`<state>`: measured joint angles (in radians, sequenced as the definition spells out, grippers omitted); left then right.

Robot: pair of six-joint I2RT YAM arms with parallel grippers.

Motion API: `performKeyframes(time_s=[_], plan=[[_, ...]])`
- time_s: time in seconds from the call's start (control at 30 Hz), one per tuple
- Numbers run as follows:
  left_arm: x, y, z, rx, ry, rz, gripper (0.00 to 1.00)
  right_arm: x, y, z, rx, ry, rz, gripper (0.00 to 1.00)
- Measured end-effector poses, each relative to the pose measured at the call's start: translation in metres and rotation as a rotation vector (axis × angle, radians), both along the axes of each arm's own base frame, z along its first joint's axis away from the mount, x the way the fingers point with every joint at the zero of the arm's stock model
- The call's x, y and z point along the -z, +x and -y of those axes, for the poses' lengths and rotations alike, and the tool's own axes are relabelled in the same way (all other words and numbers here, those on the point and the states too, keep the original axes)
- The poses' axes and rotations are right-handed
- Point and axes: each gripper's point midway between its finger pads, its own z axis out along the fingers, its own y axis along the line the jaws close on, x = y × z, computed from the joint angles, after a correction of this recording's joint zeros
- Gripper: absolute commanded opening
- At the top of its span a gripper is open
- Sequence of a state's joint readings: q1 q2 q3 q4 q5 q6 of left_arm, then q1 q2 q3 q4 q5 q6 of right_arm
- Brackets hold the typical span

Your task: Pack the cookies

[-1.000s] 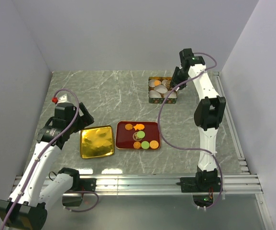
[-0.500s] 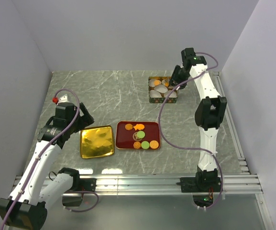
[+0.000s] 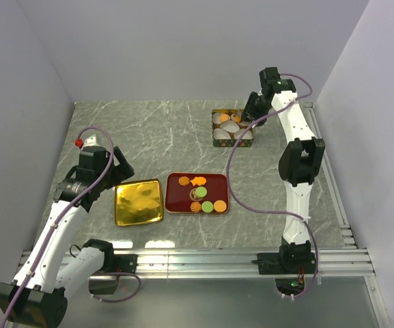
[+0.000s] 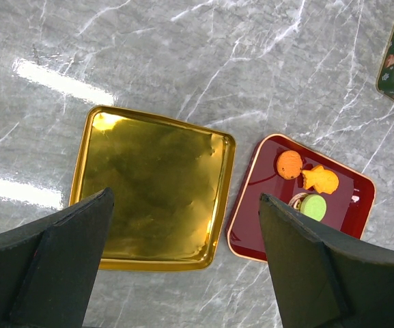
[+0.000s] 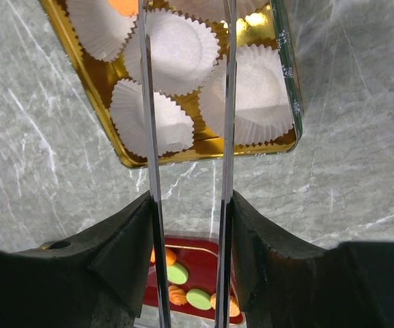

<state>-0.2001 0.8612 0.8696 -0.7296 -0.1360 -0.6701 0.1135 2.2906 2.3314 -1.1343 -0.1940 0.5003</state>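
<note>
Several orange and light green cookies [image 3: 201,193] lie on a dark red tray [image 3: 176,203] at the table's middle; they also show in the left wrist view [image 4: 289,164] and the right wrist view [image 5: 177,273]. A green tin [image 3: 232,143] at the back holds white paper cups [image 5: 176,48] and two orange cookies [image 5: 125,5]. My right gripper [image 3: 251,113] is part open around metal tongs [image 5: 227,102], held over the tin; the blades are apart and their tips are out of view. My left gripper [image 4: 184,198] is open and empty above the gold lid [image 4: 152,164].
The gold lid [image 3: 138,201] lies flat just left of the red tray [image 4: 251,225]. Grey walls close in the table on the left, back and right. An aluminium rail [image 3: 197,260] runs along the near edge.
My right gripper with the tongs has shifted slightly over the tin. The left arm has not moved.
</note>
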Motion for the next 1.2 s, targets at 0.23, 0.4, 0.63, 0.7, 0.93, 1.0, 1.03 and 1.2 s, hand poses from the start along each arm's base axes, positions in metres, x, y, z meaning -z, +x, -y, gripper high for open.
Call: performKeyframes(time_s=[0.23,0.4,0.63,0.7,0.93,1.0,1.03,1.2], plan=[[-0.001,-0.001,0.002,0.007,-0.005,0.005,0.93,-0.034,-0.012,-0.003,-0.027,-0.005,0.065,0.52],[-0.006,-0.001,0.003,0.016,-0.013,0.023,0.93,-0.071,-0.027,-0.011,-0.061,-0.013,0.135,0.52],[-0.009,-0.002,0.006,0.033,-0.027,0.034,0.93,-0.096,-0.075,-0.044,-0.17,-0.03,0.165,0.52],[-0.009,-0.002,0.007,0.037,-0.03,0.036,0.93,-0.099,-0.098,-0.06,-0.222,-0.031,0.166,0.52],[-0.013,-0.003,0.008,0.048,-0.032,0.051,0.93,-0.103,-0.18,-0.108,-0.406,-0.022,0.167,0.53],[-0.014,-0.003,0.008,0.05,-0.033,0.057,0.93,-0.103,-0.202,-0.119,-0.458,-0.017,0.167,0.54],[-0.015,-0.003,0.008,0.05,-0.034,0.059,0.93,-0.102,-0.21,-0.123,-0.476,-0.016,0.165,0.54],[-0.017,-0.005,0.008,0.053,-0.032,0.069,0.94,-0.087,-0.26,-0.137,-0.572,-0.019,0.133,0.54]])
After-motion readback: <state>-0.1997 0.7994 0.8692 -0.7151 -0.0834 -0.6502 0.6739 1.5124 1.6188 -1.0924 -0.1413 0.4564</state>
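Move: The red tray of cookies lies about 24 cm back and 17 cm to the left of the right hand, some 14 cm below the hand, which holds the tongs. The patterned box with paper cups is close by, roughly 4 cm ahead, 5 cm left and 13 cm below. The gold tray sits about 27 cm back and 37 cm left. From the left hand, the red tray is some 21 cm to the right and 2 cm ahead, 18 cm down. Up first, about 8 cm with little sideways travel, the right hand lifts the empty tongs out of the patterned box, then sweeps fast back and left to the red tray, some 26 cm back in all, starting to sink slightly at the end. The wrist turns counter-clockwise by roughly 30 degrees on the way, and the fingers keep their half-open hold on the tongs. ##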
